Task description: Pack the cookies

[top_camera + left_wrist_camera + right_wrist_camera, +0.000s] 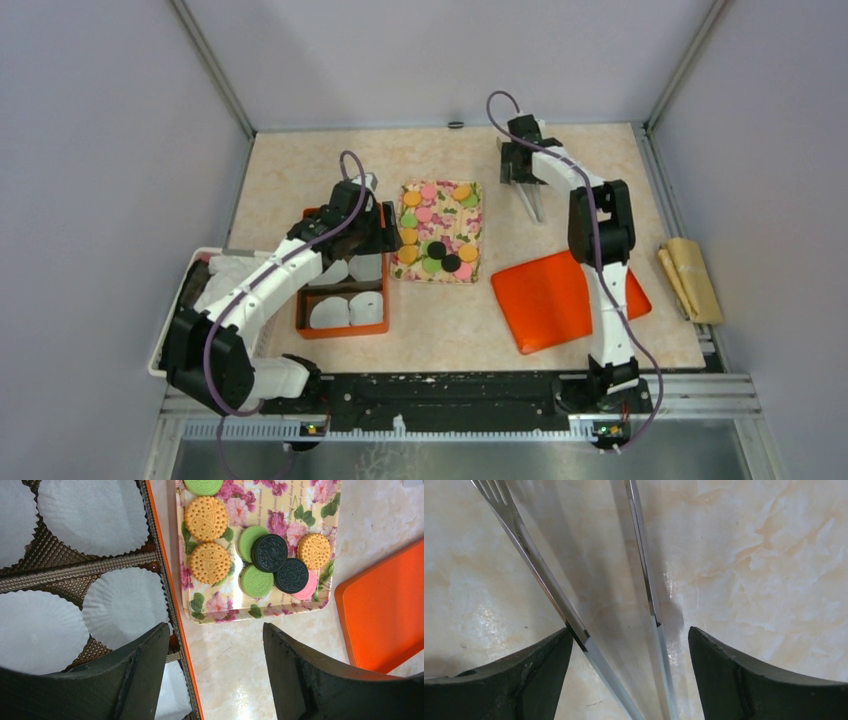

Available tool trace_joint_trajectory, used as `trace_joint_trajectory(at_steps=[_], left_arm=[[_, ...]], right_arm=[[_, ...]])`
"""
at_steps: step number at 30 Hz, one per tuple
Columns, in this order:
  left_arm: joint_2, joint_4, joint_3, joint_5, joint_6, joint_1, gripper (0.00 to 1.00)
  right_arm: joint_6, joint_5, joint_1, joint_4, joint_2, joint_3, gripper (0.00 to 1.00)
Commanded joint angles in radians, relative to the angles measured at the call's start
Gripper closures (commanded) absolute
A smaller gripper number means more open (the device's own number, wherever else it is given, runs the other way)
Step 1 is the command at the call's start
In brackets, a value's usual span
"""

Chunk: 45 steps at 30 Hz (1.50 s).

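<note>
The cookies (437,232), in orange, green, pink and black, lie on a floral tray (441,279) at the table's middle. In the left wrist view the cookies (270,553) fill the near end of the floral tray (235,614). My left gripper (372,222) (216,630) is open and holds nothing. It hovers over the gap between that tray and an orange box (343,330) (161,555) with white paper liners (95,515). My right gripper (527,172) (630,632) is open at the back right. It straddles metal tongs (536,203) (644,570) that lie on the table.
An orange lid (550,300) (385,625) lies flat right of the floral tray, under the right arm. A white bin (170,330) stands at the left edge behind the left arm. Tan folded packets (690,275) rest at the table's right edge.
</note>
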Motion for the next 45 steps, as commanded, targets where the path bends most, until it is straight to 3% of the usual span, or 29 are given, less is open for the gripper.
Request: trace_joint_trajectory(at_steps=[1, 8, 18, 33, 40, 45], left_arm=[[-0.025, 0.008, 0.001, -0.007, -0.006, -0.001, 0.25], [-0.01, 0.018, -0.004, 0.021, -0.019, 0.0, 0.26], [-0.014, 0.02, -0.001, 0.017, -0.023, 0.001, 0.26], [-0.015, 0.026, 0.015, 0.035, -0.019, 0.001, 0.26], [-0.041, 0.016, 0.002, 0.023, -0.017, 0.001, 0.26], [-0.053, 0.014, -0.004, 0.009, -0.019, 0.0, 0.26]], right_arm=[[0.001, -0.054, -0.004, -0.008, -0.025, -0.07, 0.21], [-0.001, -0.105, -0.005, 0.014, -0.064, -0.115, 0.49], [-0.019, -0.124, -0.004, 0.092, -0.236, -0.221, 0.61], [-0.033, -0.163, -0.004, -0.012, -0.413, -0.211, 0.5], [-0.03, -0.193, 0.001, 0.014, -0.472, -0.276, 0.59], [-0.05, -0.174, 0.069, 0.062, -0.606, -0.38, 0.62]])
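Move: The tongs already lie between the right hand's open fingers, their middle about 1 cm ahead of the hand point and 1 cm below, hinge towards the robot. The floral tray's middle is some 18 cm to this hand's left and 12 cm back; the orange board's middle is about 11 cm to its right and 28 cm back. From the left hand the tongs are roughly 25 cm ahead, 28 cm to the right and 12 cm below. The tongs are pinched from both sides by the right fingers, which close from wide open to about half that gap while staying low. With the grip made, the hand draws back some 4 cm at table level, lifts about 9 cm almost straight up, then eases a little farther back, rolling and turning counter-clockwise by under 10 degrees. ##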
